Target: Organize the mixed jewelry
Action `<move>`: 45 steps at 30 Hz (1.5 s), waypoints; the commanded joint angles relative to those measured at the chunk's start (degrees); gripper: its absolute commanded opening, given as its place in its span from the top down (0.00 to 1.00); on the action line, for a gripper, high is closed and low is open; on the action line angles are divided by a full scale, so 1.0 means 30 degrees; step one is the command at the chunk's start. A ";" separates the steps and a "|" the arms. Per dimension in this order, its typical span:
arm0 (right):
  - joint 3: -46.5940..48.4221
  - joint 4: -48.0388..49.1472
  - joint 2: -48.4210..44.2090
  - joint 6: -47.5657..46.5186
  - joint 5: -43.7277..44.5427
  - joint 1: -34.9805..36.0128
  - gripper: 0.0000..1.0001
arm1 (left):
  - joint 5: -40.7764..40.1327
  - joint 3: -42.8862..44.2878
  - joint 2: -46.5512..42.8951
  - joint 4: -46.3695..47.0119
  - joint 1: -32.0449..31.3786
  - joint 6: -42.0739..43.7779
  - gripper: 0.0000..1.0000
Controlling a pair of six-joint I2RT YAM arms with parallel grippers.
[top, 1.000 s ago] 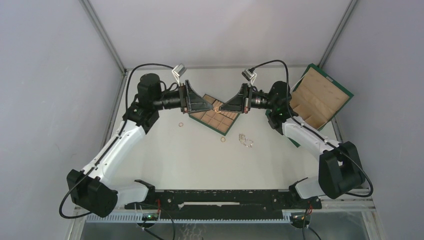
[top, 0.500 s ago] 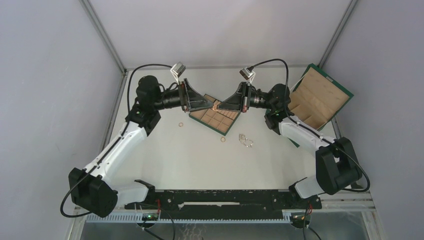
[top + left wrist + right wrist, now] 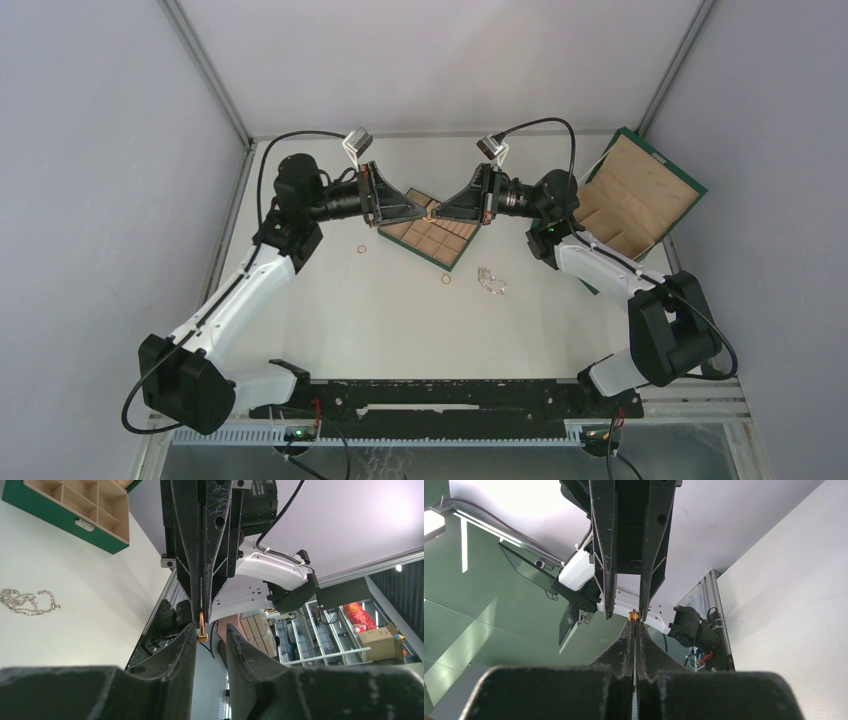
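Note:
Above the tan tray [image 3: 452, 246] my two grippers meet tip to tip. My right gripper [image 3: 634, 624] is shut on a small gold ring [image 3: 201, 630], which pokes out past its tips. My left gripper [image 3: 211, 628] is open around that ring, its jaws a narrow gap apart; the ring sits close against the left finger [image 3: 186, 640]. In the right wrist view the ring [image 3: 634, 615] shows between the left arm's parted fingers [image 3: 605, 550]. On the table lie a second gold ring [image 3: 361, 247], a third [image 3: 446, 278] and a silvery chain tangle [image 3: 490, 281], also seen as the chain [image 3: 25, 601].
The compartmented tray with green edge [image 3: 60, 522] lies at an angle behind the loose pieces. A large green box with tan lining [image 3: 635, 195] stands open at the back right, behind the right arm. Grey walls enclose the table on three sides.
The left gripper's jaws have drawn closer together around the ring. Both wrists have shifted slightly, still tip to tip. The right gripper stays shut on the ring.

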 commanded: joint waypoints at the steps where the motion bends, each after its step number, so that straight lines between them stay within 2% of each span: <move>1: -0.0004 0.0794 -0.0110 -0.0157 0.0265 0.0130 1.00 | 0.0535 -0.0045 -0.0303 0.0629 -0.0023 0.0004 0.68; 11: -0.0006 0.0189 -0.0210 -0.0558 0.0251 0.0107 1.00 | 0.0507 0.0058 -0.0250 -0.0139 -0.0022 0.0636 0.77; 15: 0.0000 0.0397 -0.0177 -0.0427 0.0323 0.0062 1.00 | 0.0527 0.0140 -0.0139 -0.0417 -0.0066 0.0880 0.67; 18: -0.0003 0.0550 -0.0187 -0.0301 0.0360 0.0009 1.00 | 0.0477 0.0255 -0.0101 -0.0798 -0.0051 0.1136 0.67; 26: 0.0003 0.0593 0.0011 -0.0252 0.0185 0.0010 1.00 | 0.0332 0.0564 0.0102 -0.1553 -0.0106 0.1753 0.77; 33: 0.0022 0.0534 0.0050 -0.0356 0.0000 0.0024 1.00 | 0.0037 0.0769 0.0181 -0.1747 -0.0110 0.1849 0.95; 35: 0.0200 -0.0484 -0.0141 -0.0947 -0.0184 -0.0242 1.00 | -0.0005 0.0799 0.0228 -0.1824 -0.0088 0.1796 1.00; 36: 0.0226 -0.1242 -0.0317 -0.1262 -0.0108 -0.0465 0.98 | -0.0126 0.0773 0.0201 -0.1882 -0.0081 0.1741 1.00; 37: 0.0215 -0.1850 -0.0534 -0.1488 0.0026 -0.0683 0.87 | -0.0243 0.0745 0.0194 -0.1893 -0.0080 0.1690 1.00; 39: 0.0206 -0.2800 -0.0957 -0.1821 0.0334 -0.1062 0.59 | -0.0677 0.0742 0.0207 -0.1916 -0.0055 0.1484 1.00; 40: 0.0227 -0.3063 -0.1155 -0.2001 0.0539 -0.1135 0.49 | -0.0968 0.0763 0.0173 -0.1985 0.0003 0.1409 1.00; 42: 0.0230 -0.4062 -0.1704 -0.2492 0.1407 -0.1193 0.42 | -0.1731 0.0789 0.0088 -0.2164 0.0182 0.1141 1.00; 45: 0.0046 -0.5669 -0.2509 -0.3334 0.3375 -0.0928 0.40 | -0.2685 0.0894 -0.0025 -0.2070 0.0454 0.0571 1.00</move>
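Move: The ring being handed over is at the right hand's shut fingertips, within 1 cm of its hand point. It lies about 1 cm to the right of the left hand, level fore and aft and roughly 1 cm lower. From the left hand, the tray's middle is some 12 cm ahead, 2 cm left and 34 cm down. On the table about 35 cm below, a loose ring lies about 1 cm ahead and 2 cm right, the chain 11 cm right and level with the hand. The ring, still pinched by the right fingers, is taken by the left hand, which sinks about 2 cm with a slight roll while its half-open fingers shut on the ring. Only then do the right fingers open around it; the right hand backs off some 3 cm, forward and to its right, dipping a little, as the left eases about 1 cm forward with its grip kept. ##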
